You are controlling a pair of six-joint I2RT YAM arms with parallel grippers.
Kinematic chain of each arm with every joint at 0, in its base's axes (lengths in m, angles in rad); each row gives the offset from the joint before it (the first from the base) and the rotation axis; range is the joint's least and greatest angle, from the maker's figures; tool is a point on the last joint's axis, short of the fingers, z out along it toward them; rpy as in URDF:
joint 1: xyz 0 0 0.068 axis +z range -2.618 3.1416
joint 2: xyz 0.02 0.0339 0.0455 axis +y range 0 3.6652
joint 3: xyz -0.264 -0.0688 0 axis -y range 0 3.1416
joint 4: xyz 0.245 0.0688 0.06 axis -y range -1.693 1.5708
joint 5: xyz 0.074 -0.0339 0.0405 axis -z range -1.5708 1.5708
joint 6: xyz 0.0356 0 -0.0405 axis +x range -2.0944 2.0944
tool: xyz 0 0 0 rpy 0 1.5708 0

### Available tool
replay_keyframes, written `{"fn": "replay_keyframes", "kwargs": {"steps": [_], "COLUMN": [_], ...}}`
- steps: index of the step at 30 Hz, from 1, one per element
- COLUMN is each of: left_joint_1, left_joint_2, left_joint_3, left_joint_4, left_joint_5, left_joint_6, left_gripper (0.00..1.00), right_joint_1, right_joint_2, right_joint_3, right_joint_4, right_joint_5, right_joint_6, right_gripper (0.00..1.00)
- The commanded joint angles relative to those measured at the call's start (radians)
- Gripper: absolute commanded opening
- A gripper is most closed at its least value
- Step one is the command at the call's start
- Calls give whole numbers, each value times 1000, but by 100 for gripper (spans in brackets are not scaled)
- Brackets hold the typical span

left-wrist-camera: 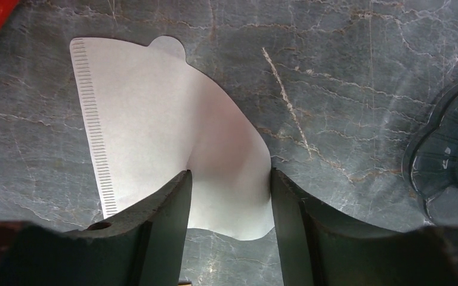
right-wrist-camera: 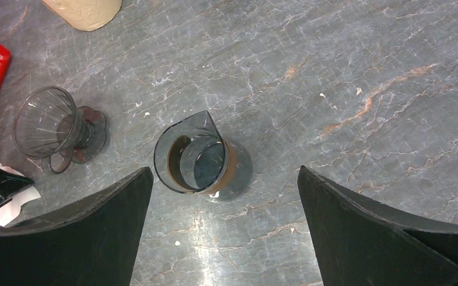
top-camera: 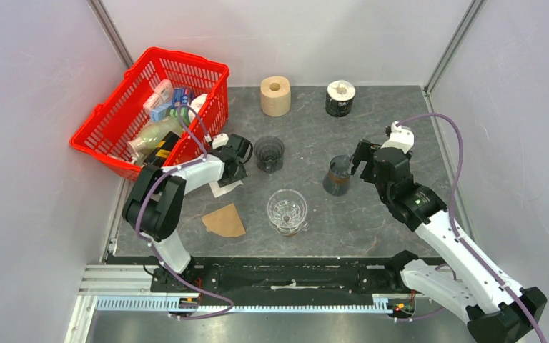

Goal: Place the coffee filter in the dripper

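Observation:
A white coffee filter (left-wrist-camera: 143, 107) lies flat on the grey marble table beside the red basket (top-camera: 223, 189). My left gripper (left-wrist-camera: 229, 173) is down on its lower part, jaws partly open: one finger (left-wrist-camera: 155, 208) rests on the paper, the other (left-wrist-camera: 298, 214) stands at its edge, and the paper bows up between them. A smoky dripper (top-camera: 269, 153) stands just right of that gripper (top-camera: 232, 171); its base (left-wrist-camera: 447, 161) shows at the left wrist view's right edge. My right gripper (right-wrist-camera: 225, 170) hangs wide open and empty above a dark carafe (right-wrist-camera: 194, 158).
A brown filter (top-camera: 224, 221) lies near the front edge, a clear glass dripper (top-camera: 287, 211) to its right. The red basket (top-camera: 114, 121) holds several items at the back left. A tan paper roll (top-camera: 275, 95) and a black-wrapped roll (top-camera: 340, 98) stand at the back.

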State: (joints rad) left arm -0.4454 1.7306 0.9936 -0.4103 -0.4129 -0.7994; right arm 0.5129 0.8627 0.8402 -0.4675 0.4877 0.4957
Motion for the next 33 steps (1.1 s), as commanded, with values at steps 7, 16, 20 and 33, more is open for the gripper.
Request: {"fn": "replay_keyframes", "kwargs": {"steps": [7,16,20,33], "left_joint_1": [8,7,7,-19], "left_joint_2": [-20,-94,-154,-404], "left_joint_3": [-3,37,69,77], "left_joint_4": [-21,-59,-82,99], "left_joint_5": [83,96,93,257], "left_joint_6": [-14,42,79,336], "left_gripper": [44,20,17,14], "right_joint_1": [-5,-5,-5,-5], "right_joint_2": [5,9,4,49], "right_joint_3": [-6,-1,2,75], "right_joint_4": [32,26,25,17], "right_joint_5": [14,5,-11,-174], "right_joint_6": [-6,4,3,99], "right_gripper": [99,99,99,99]}}
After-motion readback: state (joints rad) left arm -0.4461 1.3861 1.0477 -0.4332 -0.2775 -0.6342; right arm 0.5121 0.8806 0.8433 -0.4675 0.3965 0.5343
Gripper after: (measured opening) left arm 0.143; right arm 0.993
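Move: The white coffee filter lies flat under my left fingertips, its middle about 3 cm left and 2 cm ahead, 1 cm lower, its right part already bowed between them. The smoked dripper is some 12 cm right and 7 ahead; the clear dripper on its glass about 18 right, 12 back and 11 higher. The brown filter lies some 11 cm back and 2 left. From my right hand the white filter is about 40 cm left, 5 ahead, 22 down. I close my left fingers on the bowed right part of the white filter, easing back and right about a centimetre along the table as they pinch it. Then I lift it, slowly at first and then fast, some 13 cm up with a small drift right, tipping the fingertips up and turning slightly clockwise. Late on, my open right hand starts leftward, not quite 2 cm. ##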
